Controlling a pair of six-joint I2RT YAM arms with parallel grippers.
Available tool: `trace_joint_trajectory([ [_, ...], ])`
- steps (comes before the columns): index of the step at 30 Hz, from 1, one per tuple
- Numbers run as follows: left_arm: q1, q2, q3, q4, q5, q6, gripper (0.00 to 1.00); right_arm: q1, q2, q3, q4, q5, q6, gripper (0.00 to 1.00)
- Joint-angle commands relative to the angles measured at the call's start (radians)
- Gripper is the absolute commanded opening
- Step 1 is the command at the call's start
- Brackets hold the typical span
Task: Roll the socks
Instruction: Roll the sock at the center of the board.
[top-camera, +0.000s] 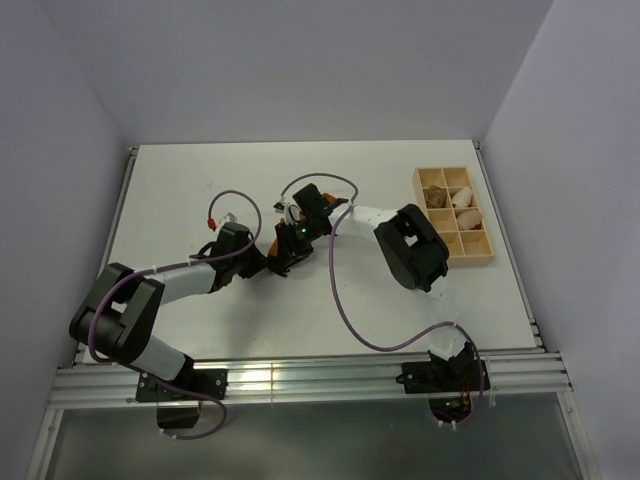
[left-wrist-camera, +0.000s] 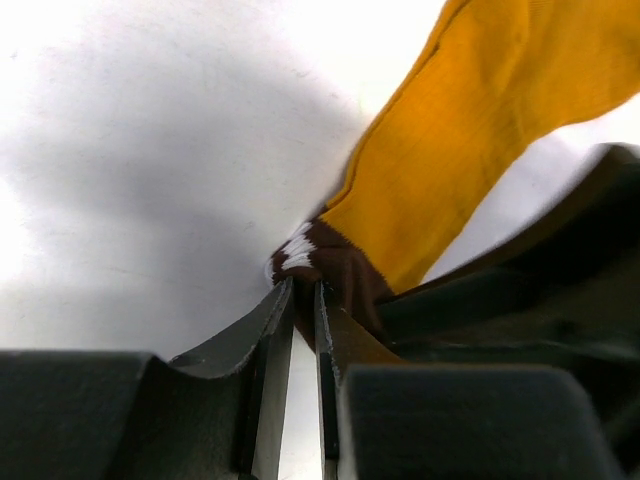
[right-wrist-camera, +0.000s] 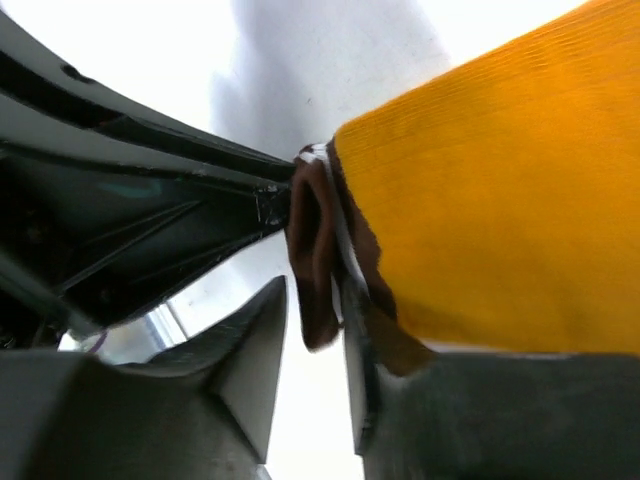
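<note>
A mustard-orange sock (top-camera: 279, 241) lies at mid-table, mostly hidden under both wrists. In the left wrist view its yellow body (left-wrist-camera: 480, 130) runs up to the right, and its dark-brown, white-striped cuff (left-wrist-camera: 330, 260) sits at my fingertips. My left gripper (left-wrist-camera: 305, 295) (top-camera: 262, 262) is shut on that cuff edge. In the right wrist view the sock (right-wrist-camera: 500, 200) fills the right side. My right gripper (right-wrist-camera: 315, 300) (top-camera: 290, 245) is open. The brown cuff (right-wrist-camera: 312, 260) hangs between its fingers, against the right one, with a gap to the left one.
A wooden compartment tray (top-camera: 418, 195) stands at the back right and holds small cream rolled bundles (top-camera: 468, 215). The two wrists almost touch: the left gripper's dark body (right-wrist-camera: 150, 210) fills the right wrist view's left side. Purple cables loop across the table.
</note>
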Motion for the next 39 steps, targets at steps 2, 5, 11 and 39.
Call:
trace_joint_trajectory([
  [2,-0.003,-0.033,-0.022,-0.107,-0.088,-0.003,0.20,-0.004,-0.150,-0.036,-0.018,0.164,-0.063,0.43],
  [5,-0.003,-0.052,-0.022,-0.145,-0.101,-0.002,0.20,0.001,-0.243,-0.100,0.022,0.236,-0.106,0.48],
  [11,-0.003,-0.046,0.006,-0.162,-0.093,0.009,0.20,0.073,-0.420,-0.350,0.276,0.425,-0.250,0.57],
  [39,-0.003,-0.095,0.043,-0.184,-0.067,-0.006,0.20,0.258,-0.359,-0.539,0.717,0.617,-0.435,0.64],
])
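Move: The sock's striped brown cuff is right at both hands: its middle is about 2 cm to the right hand's left, level in depth and some 1 cm lower, with the cuff's right edge between those parted fingers. The nearly shut left fingertips stand about 4 cm left of the right hand and 1 cm back; from them the cuff's middle is 2 cm right, 1 cm ahead and 1 cm down. The orange toe lies roughly 13 cm ahead of the right hand, 11 cm right. Coming free of the cuff, the right fingers open wider as the hand lifts about 5 cm and swings right, then arcs back and left and sinks again behind the cuff, turning some 55 degrees until the fingers point forward as well as left and down. The nearly shut left fingertips stay at the cuff's left corner, easing about 2 cm left and 2 cm back. ##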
